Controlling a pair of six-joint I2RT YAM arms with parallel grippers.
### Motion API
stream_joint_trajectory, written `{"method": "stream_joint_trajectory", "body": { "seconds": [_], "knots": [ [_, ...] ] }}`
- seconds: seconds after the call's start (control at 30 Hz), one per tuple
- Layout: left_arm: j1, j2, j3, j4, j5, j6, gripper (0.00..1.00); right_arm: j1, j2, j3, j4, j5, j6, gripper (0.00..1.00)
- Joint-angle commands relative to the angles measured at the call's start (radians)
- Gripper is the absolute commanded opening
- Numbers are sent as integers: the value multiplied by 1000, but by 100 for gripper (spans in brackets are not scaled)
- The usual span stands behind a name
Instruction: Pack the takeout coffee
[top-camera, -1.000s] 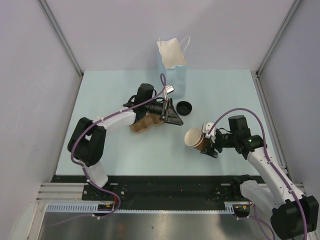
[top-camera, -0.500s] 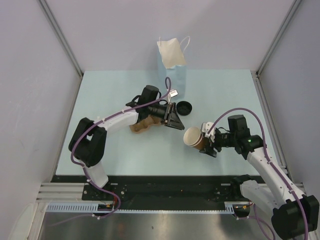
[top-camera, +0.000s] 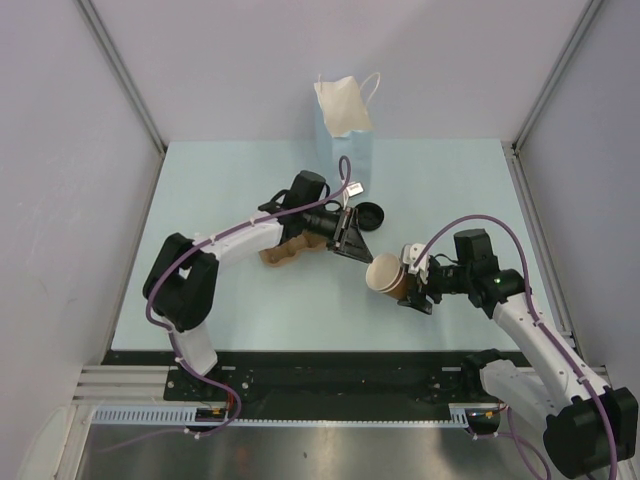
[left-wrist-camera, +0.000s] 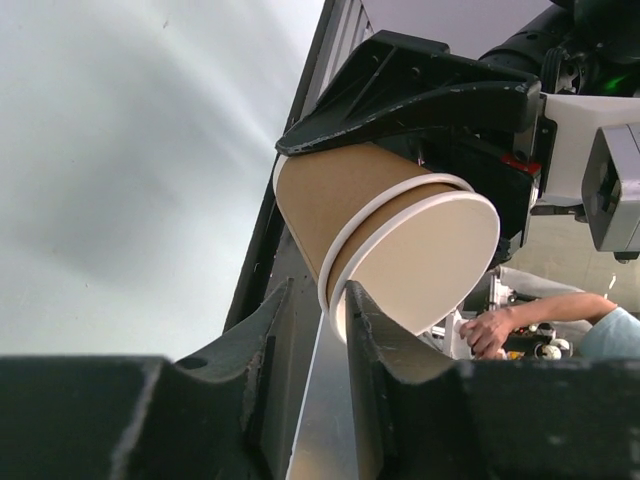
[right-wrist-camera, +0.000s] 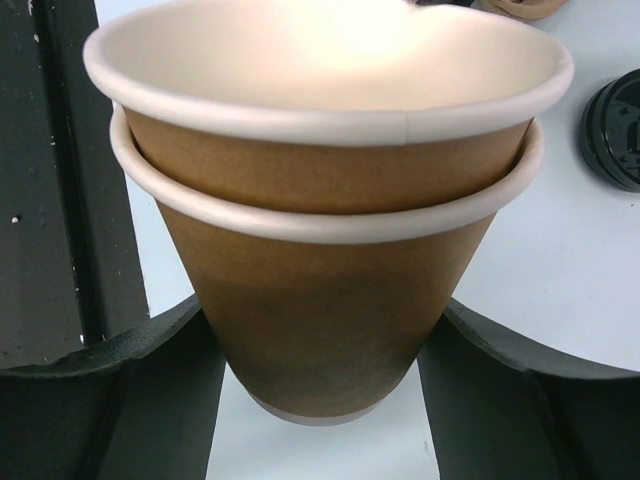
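The takeout coffee is two nested tan kraft cups (top-camera: 388, 275), cream inside, tilted with the mouth toward the left arm. My right gripper (top-camera: 411, 287) is shut on the outer cup's lower wall (right-wrist-camera: 320, 300), one finger on each side. The black lid (top-camera: 368, 214) lies on the table beside the bag, apart from the cups. My left gripper (top-camera: 356, 247) points at the cups' mouth. In the left wrist view its jaws (left-wrist-camera: 320, 305) stand a narrow gap apart, and the cups' white rims (left-wrist-camera: 335, 285) sit right at their tips. Nothing shows deeper in the gap.
The tall light-blue paper bag (top-camera: 345, 150) with white handles stands upright at the back centre. The brown pulp carrier (top-camera: 283, 252) lies under the left arm's forearm. The lid (right-wrist-camera: 615, 130) shows at the right edge of the right wrist view.
The left gripper has moved right and slightly forward, off the carrier toward the cups, and its jaws have narrowed. The right arm and the cups have barely moved.
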Motion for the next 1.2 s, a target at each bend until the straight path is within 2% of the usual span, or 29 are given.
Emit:
{"method": "stream_joint_trajectory", "body": {
  "seconds": [0.0, 0.1, 0.4, 0.47, 0.5, 0.57, 0.6, 1.03, 1.17],
  "knots": [
    [-10, -5, 48, -8, 8, 43, 29, 9, 5, 5, 35, -2, 6, 58],
    [-13, -8, 49, -8, 7, 46, 25, 16, 8, 5, 35, -2, 5, 58],
    [-26, -8, 65, -34, 7, 72, 25, 17, 16, 5, 45, 2, 8, 58],
    [-27, -6, 69, -39, 10, 78, 20, 20, 17, 5, 45, 2, 8, 58],
    [-27, -11, 68, -40, 10, 80, 10, 20, 17, 5, 44, 4, 8, 58],
    [-27, -13, 68, -40, 13, 89, 1, 22, 20, 5, 39, 7, 2, 58],
    [-27, -16, 66, -42, 20, 89, 0, 22, 22, 5, 38, 11, -1, 58],
    [36, -75, -27, 97, 137, -3, 0, 19, 25, 3, -54, 44, -73, 57],
    [54, -85, -53, 195, 154, -69, 0, 17, 31, 3, -56, 47, -77, 57]
  ]
}}
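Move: The left hand, a third open, straddles the near lip of the inner takeout cup. The middle of that cup lies about 5 cm to its right, 2 cm back and 3 cm below. From the left hand, the black lid is on the table about 17 cm ahead and 2 cm right, and the cup tray about 11 cm ahead and 19 cm left, both some 15 cm lower. The right hand still holds the nested pair, with the inner cup's middle about 3 cm to its left, 2 cm ahead and 2 cm above. The left hand eases back about 1 cm, with a slight drift right, as its fingers shut from a third open and pinch the lip of the inner cup, one finger inside the mouth and one outside; once shut, they keep the pinch while the hand creeps nearly 1 cm left, away from the right hand, turning only about five degrees. The right hand keeps its grip round the outer cup and stays almost in place, sinking about half a centimetre. ##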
